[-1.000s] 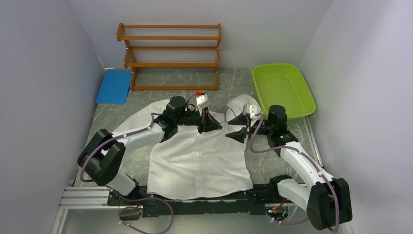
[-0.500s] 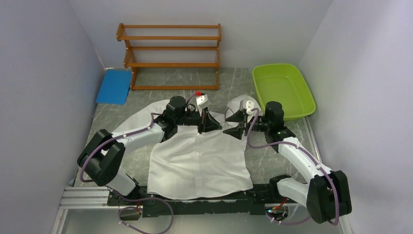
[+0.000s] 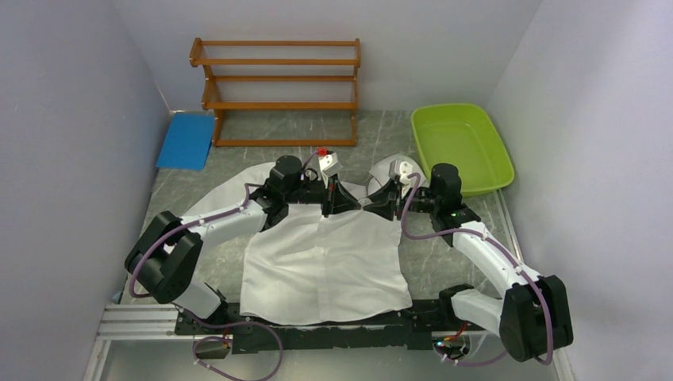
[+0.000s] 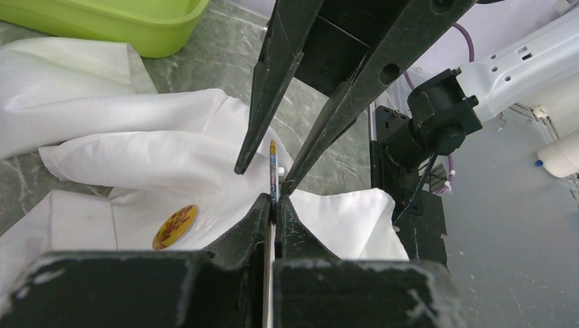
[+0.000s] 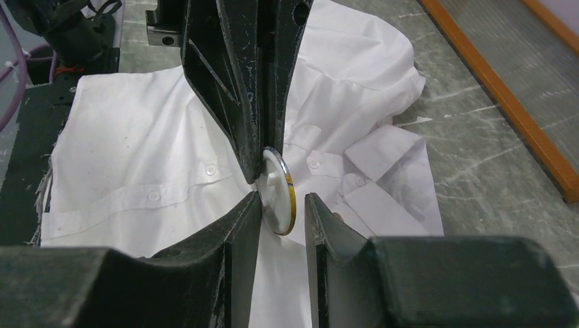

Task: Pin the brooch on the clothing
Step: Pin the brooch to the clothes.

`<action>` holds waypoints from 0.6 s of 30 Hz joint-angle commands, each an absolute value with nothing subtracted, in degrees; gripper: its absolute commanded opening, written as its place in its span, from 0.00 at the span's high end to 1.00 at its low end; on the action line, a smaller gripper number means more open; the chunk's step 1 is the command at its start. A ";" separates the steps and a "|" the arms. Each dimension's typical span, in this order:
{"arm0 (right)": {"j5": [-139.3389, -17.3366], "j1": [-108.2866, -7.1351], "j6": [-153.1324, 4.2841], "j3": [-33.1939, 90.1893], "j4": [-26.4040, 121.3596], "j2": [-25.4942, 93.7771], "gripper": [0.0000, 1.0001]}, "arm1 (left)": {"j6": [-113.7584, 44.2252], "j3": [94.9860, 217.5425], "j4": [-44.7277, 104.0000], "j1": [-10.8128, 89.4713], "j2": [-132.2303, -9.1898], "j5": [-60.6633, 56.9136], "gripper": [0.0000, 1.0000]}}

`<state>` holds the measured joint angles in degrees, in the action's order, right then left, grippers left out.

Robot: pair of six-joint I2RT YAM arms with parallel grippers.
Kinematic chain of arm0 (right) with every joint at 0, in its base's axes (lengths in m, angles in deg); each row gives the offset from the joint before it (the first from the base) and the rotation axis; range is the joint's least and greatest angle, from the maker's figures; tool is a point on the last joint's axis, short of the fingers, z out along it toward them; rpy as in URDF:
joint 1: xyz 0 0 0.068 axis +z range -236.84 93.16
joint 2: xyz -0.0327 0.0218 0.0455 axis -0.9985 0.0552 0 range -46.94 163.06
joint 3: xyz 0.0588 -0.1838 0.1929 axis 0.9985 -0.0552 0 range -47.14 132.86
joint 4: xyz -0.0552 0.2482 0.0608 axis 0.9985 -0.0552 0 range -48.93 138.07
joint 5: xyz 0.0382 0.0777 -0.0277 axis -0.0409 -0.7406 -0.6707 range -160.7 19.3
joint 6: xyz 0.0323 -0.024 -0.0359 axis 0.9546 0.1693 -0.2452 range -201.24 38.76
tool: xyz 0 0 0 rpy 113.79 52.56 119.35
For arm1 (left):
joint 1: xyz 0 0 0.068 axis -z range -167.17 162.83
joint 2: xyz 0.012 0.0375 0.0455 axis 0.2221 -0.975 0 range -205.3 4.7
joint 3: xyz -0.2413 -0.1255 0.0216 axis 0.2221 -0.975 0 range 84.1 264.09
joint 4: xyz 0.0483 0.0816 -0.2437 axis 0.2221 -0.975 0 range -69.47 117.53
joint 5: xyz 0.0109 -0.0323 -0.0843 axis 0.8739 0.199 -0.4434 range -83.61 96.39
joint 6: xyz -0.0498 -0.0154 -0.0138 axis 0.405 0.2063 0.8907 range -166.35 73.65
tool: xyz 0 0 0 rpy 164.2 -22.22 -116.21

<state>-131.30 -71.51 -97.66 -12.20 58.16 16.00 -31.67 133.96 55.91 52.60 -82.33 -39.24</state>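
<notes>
The clothing, a white shirt (image 3: 325, 262), lies flat on the table with its collar at the far end. My left gripper (image 4: 273, 199) is shut on the rim of the brooch (image 4: 273, 164), a thin round disc held on edge above the collar. My right gripper (image 5: 283, 198) faces it from the other side, open. Its fingers straddle the brooch (image 5: 276, 188): the left finger is close to the white back and a gap shows at the yellow-rimmed front. In the top view the two grippers (image 3: 337, 198) (image 3: 379, 203) meet tip to tip. A yellow round badge (image 4: 175, 227) lies on the shirt.
A green tub (image 3: 460, 147) stands at the back right, close to the shirt's right sleeve. A wooden rack (image 3: 278, 87) stands against the far wall, and a blue pad (image 3: 185, 140) lies to its left. Grey walls close in both sides.
My right gripper has moved left to meet the left gripper, and its jaws have narrowed around the brooch. The left gripper has stayed shut in place.
</notes>
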 commanded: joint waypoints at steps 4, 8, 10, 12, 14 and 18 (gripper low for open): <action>-129.91 -71.26 -96.46 -8.61 59.04 16.21 0.76 | -32.12 136.21 56.73 52.80 -79.20 -41.17 0.97; -128.63 -71.28 -93.95 -7.40 58.32 16.85 0.89 | -32.47 135.98 56.36 52.82 -78.73 -41.13 0.97; -128.02 -71.28 -93.25 -6.83 57.38 17.47 0.94 | -32.77 135.80 55.98 52.82 -78.43 -40.96 0.97; -127.57 -71.20 -92.01 -6.63 57.23 18.10 0.99 | -32.82 135.42 55.92 52.78 -78.14 -40.69 0.98; -127.43 -71.20 -91.18 -6.62 57.49 18.48 0.99 | -32.41 134.77 56.62 52.82 -78.03 -40.61 0.97; -129.44 -71.19 -90.82 -6.91 58.55 18.61 0.80 | -32.30 133.95 56.89 52.82 -77.31 -40.04 0.97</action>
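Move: My left hand already pinches the brooch edge-on; its middle is about 2 cm to that hand's right, level with the fingers. From my right hand the same brooch lies about 1 cm to the left, between the part-open fingers. The gold brooch on the clothing is roughly 8 cm ahead, 6 cm left and 15 cm below my right hand; the bunched sleeve is some 12 cm ahead, 10 cm right and 14 cm below. I close my right fingers from about a third open to nearly shut around the brooch's free half, where its white clasp sticks out, while that hand eases up and left by roughly half a centimetre each and rolls some 8 degrees, front side down. My left hand keeps its pinch and shifts about 1 cm forward and up, with a little to the left. ##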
